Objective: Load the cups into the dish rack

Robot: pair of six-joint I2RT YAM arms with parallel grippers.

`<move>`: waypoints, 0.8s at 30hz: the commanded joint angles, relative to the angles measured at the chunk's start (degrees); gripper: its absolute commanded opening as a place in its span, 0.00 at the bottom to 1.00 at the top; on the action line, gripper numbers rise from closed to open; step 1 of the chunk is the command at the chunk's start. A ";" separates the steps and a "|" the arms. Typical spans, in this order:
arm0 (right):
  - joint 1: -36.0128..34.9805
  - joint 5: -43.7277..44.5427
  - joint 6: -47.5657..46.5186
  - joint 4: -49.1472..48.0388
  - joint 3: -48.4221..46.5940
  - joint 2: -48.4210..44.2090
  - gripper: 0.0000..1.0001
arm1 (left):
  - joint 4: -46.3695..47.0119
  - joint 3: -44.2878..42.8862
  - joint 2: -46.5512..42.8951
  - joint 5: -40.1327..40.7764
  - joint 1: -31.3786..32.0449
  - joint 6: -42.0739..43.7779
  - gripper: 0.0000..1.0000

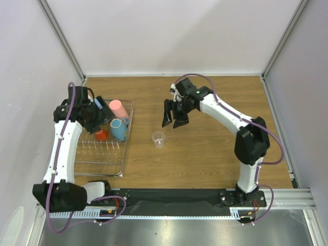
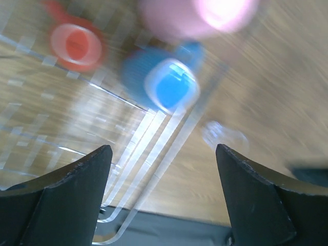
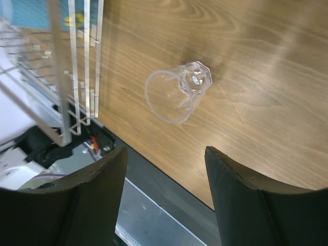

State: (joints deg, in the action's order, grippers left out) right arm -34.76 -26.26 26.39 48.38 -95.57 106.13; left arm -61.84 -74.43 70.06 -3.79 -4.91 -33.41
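Note:
The dish rack [image 1: 100, 155] stands at the left of the table. In its far right corner are a pink tumbler [image 1: 118, 108], a blue-grey mug [image 1: 119, 130] and a small orange mug [image 1: 101, 135]. My left gripper [image 1: 104, 119] hangs open over them, empty. Its blurred wrist view shows the orange mug [image 2: 77, 45], the blue-grey mug [image 2: 169, 84] and the pink tumbler [image 2: 197, 15] beyond the open gripper [image 2: 161, 154]. A tiny clear glass [image 1: 159, 139] stands upright on the wood, right of the rack. My right gripper [image 1: 174, 119] is open and empty, behind and above it. The right wrist view shows the glass [image 3: 177, 92] ahead of that gripper [image 3: 166, 154].
The rack's near rows of prongs [image 1: 97, 148] hold nothing. The rack's see-through frame [image 3: 82, 61] lies left of the glass in the right wrist view. A black strip and metal rail [image 1: 174, 197] run along the table's near edge. White walls close in the back and sides.

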 commanded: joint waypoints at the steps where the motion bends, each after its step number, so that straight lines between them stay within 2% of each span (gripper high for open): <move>1: -2.32 4.63 0.59 1.71 -4.00 3.55 0.68 | 1.89 -2.47 -3.70 -8.85 4.36 -2.97 0.89; 6: -4.96 8.32 1.55 2.42 -6.29 8.91 0.67 | 6.73 -4.14 -7.57 -18.07 9.20 -6.23 0.90; 10: -6.02 8.94 2.17 2.95 -7.09 11.91 0.63 | 7.18 -7.91 -6.61 -22.65 10.97 -5.35 0.90; 20: -6.63 7.98 1.65 2.68 -8.14 17.44 0.51 | 10.51 -10.12 -5.64 -27.67 12.99 -4.21 0.90; 24: -6.63 7.63 0.85 3.30 -9.20 18.85 0.41 | 11.83 -12.31 -3.89 -28.99 14.22 -3.95 0.90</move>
State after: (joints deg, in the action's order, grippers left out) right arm -41.08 -18.50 27.97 50.89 -101.73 124.40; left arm -53.41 -83.20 65.25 -29.54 8.05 -37.54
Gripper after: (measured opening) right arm 0.420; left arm 0.898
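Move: Below and to the left of the right hand stands the clear cup, upright on the table, about 6 cm left, 2 cm back and 15 cm down. Some 18 cm to the left of that cup, 4 cm farther out, is the blue mug in the rack, with the pink cup about 10 cm beyond the mug. From the left hand the clear cup lies about 22 cm to the right, level with it, 19 cm down. Sinking about 11 cm and easing some 3 cm left early on, the right hand comes down at the clear cup's right-hand rim, wrist swinging the fingers nearer to straight down while they narrow from wide to under half open, one to each side of the wall. The empty left hand swings about 14 cm right and 12 cm up away from the rack, turning clockwise and tipping its fingers up. ##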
